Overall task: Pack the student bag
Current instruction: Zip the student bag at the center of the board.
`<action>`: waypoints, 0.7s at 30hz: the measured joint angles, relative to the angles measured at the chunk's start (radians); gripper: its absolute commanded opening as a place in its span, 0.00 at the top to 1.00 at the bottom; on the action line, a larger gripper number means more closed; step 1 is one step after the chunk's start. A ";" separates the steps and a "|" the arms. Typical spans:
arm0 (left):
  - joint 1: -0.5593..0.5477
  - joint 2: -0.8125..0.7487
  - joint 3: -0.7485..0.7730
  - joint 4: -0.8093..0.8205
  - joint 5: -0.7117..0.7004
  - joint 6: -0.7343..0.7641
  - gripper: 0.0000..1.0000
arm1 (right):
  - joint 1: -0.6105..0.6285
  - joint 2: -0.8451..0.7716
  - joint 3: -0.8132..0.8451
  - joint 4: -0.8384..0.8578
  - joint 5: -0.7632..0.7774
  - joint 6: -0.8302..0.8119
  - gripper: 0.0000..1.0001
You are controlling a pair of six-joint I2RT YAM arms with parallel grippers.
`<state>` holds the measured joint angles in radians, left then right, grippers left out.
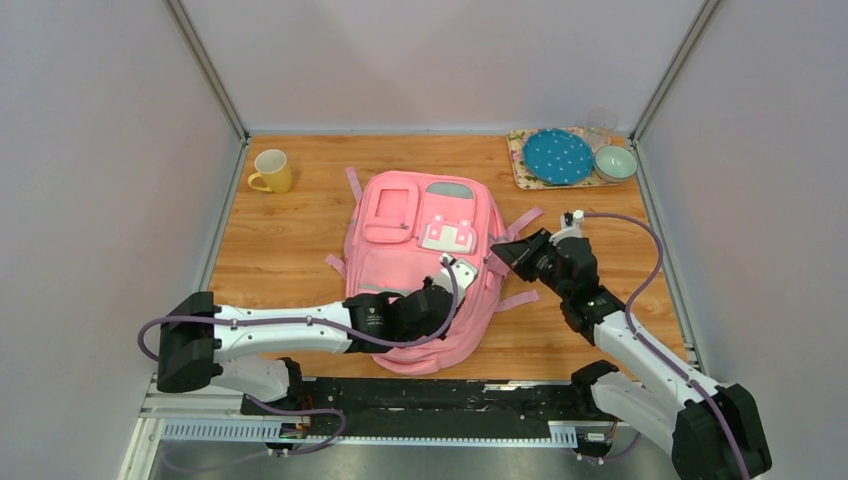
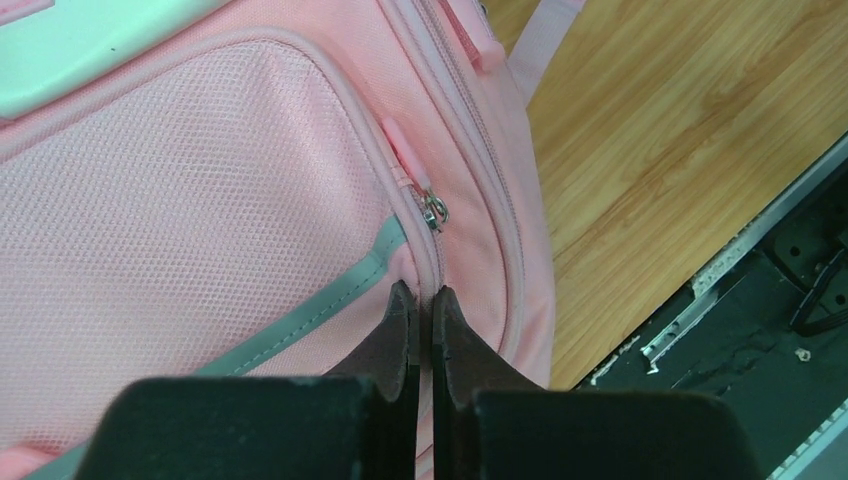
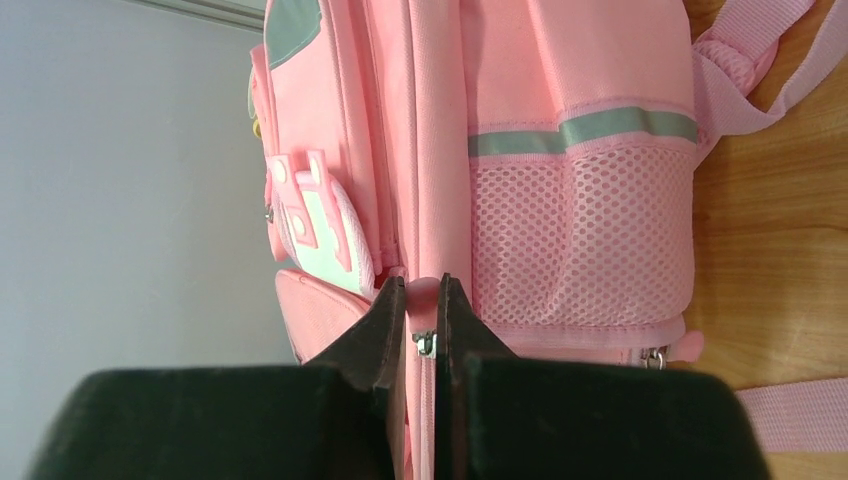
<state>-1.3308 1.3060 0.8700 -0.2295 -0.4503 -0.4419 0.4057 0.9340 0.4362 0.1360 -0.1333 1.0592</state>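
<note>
The student bag, a pink backpack with grey strips, lies flat on the wooden table with its front facing up. My left gripper rests on the bag's near right part. In the left wrist view this gripper is shut, with its tips pressed on the zip seam of the bag, just below a metal zip slider. I cannot tell whether fabric is pinched. My right gripper is at the bag's right side. In the right wrist view it is shut on a pink zip pull of the bag.
A yellow mug stands at the back left. A patterned tray at the back right carries a blue dotted plate, a pale bowl and a glass. Pink straps trail to the right of the bag.
</note>
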 measured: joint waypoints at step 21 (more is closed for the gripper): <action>0.000 0.097 0.175 -0.174 0.084 0.074 0.21 | -0.012 -0.020 0.244 -0.355 0.039 -0.175 0.50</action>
<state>-1.3312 1.4033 1.0447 -0.4038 -0.3664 -0.3676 0.3939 0.9138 0.6800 -0.2188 -0.0948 0.8837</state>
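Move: The left fingertips are already shut on the student bag's piping, with the front pocket's pull about 3 cm ahead and 2 cm to the right, nearly level. The zipper pull, already pinched in the right fingers, lies some 13 cm ahead of the left hand, 4 cm right and about level. From the right hand, the white badge is about 2 cm ahead and 8 cm left, roughly level; the shoulder strap lies some 5 cm ahead, 5 cm right and 7 cm below. Still pinching the piping, the left hand draws it about 2 cm to the right, then its fingers spread well open and let the piping go while the hand starts easing back to the left and slightly towards the base. The right hand, holding the zipper pull, first eases about 1 cm back and 1 cm to the right, then opens its fingers about halfway, releases the pull and lifts some 4 cm away from the bag, coming forward again and rolling some 10 degrees, its left side going down. ##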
